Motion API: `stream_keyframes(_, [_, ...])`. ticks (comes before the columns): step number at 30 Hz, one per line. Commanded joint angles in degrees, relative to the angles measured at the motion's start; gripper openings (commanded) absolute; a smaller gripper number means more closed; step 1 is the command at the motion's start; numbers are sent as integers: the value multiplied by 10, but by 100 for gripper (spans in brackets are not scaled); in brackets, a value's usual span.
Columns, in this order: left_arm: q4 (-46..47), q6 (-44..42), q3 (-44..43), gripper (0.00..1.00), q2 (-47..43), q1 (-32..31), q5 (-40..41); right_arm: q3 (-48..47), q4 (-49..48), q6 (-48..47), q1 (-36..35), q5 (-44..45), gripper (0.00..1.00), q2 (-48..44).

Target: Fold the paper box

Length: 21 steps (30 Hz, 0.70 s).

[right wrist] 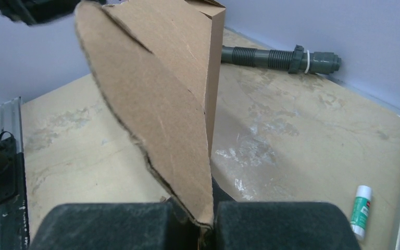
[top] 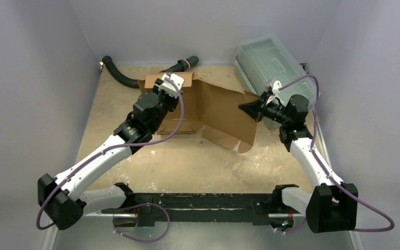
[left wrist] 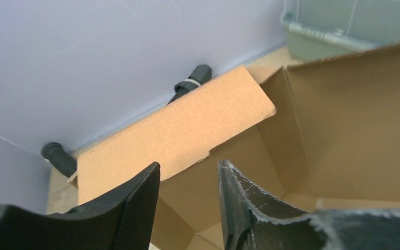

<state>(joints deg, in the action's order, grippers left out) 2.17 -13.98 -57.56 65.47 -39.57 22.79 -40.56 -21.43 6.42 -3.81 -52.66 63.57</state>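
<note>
The paper box (top: 216,109) is brown cardboard, half-formed, lying at the back middle of the table. One large panel stands raised on its right side. My right gripper (top: 247,108) is shut on that panel's right edge; in the right wrist view the cardboard (right wrist: 161,94) rises out of the pinched jaws (right wrist: 205,224). My left gripper (top: 174,86) hovers over the box's left end. Its jaws (left wrist: 187,169) stand apart with nothing pinched, a folded flap (left wrist: 187,130) and the box's inner wall (left wrist: 344,130) just beyond them.
A clear greenish lidded bin (top: 268,65) stands at the back right, close behind my right gripper. A black ribbed hose (top: 122,75) lies along the back wall. A small glue stick (right wrist: 362,211) rests on the table in the right wrist view. White walls close three sides.
</note>
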Motion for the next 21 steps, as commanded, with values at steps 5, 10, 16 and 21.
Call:
stream_keyframes(5, [-118,252,47,48,-136,-2,-136,-30,21,-47,-1,13,0,-20])
stream_keyframes(10, [-105,403,221,47,-248,-2,-183,-30,22,-51,-1,4,0,-17])
stream_keyframes(16, [-119,474,285,53,-355,-2,-13,-37,42,-76,-2,2,0,-16])
stream_keyframes(21, [-123,396,222,74,-329,0,95,-40,52,-90,4,1,0,-23])
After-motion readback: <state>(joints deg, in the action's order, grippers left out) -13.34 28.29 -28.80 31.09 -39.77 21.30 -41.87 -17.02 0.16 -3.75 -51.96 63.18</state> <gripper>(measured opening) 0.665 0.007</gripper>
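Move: The paper box's bottom flap, likely next, lies about 27 cm below the left hand, some 3 cm back and 1 cm to its right. The top flap is about 9 cm ahead of that hand, 4 cm left and slightly lower; the side panel's middle is 17 cm right, 2 cm back, 15 cm down. From the right hand, pinching that panel's edge, the bottom flap is about 24 cm left, 1 cm back and 22 cm down. Left hand backs about 11 cm off the top flap, dropping 12, fingers opening; right hand keeps its pinch. ##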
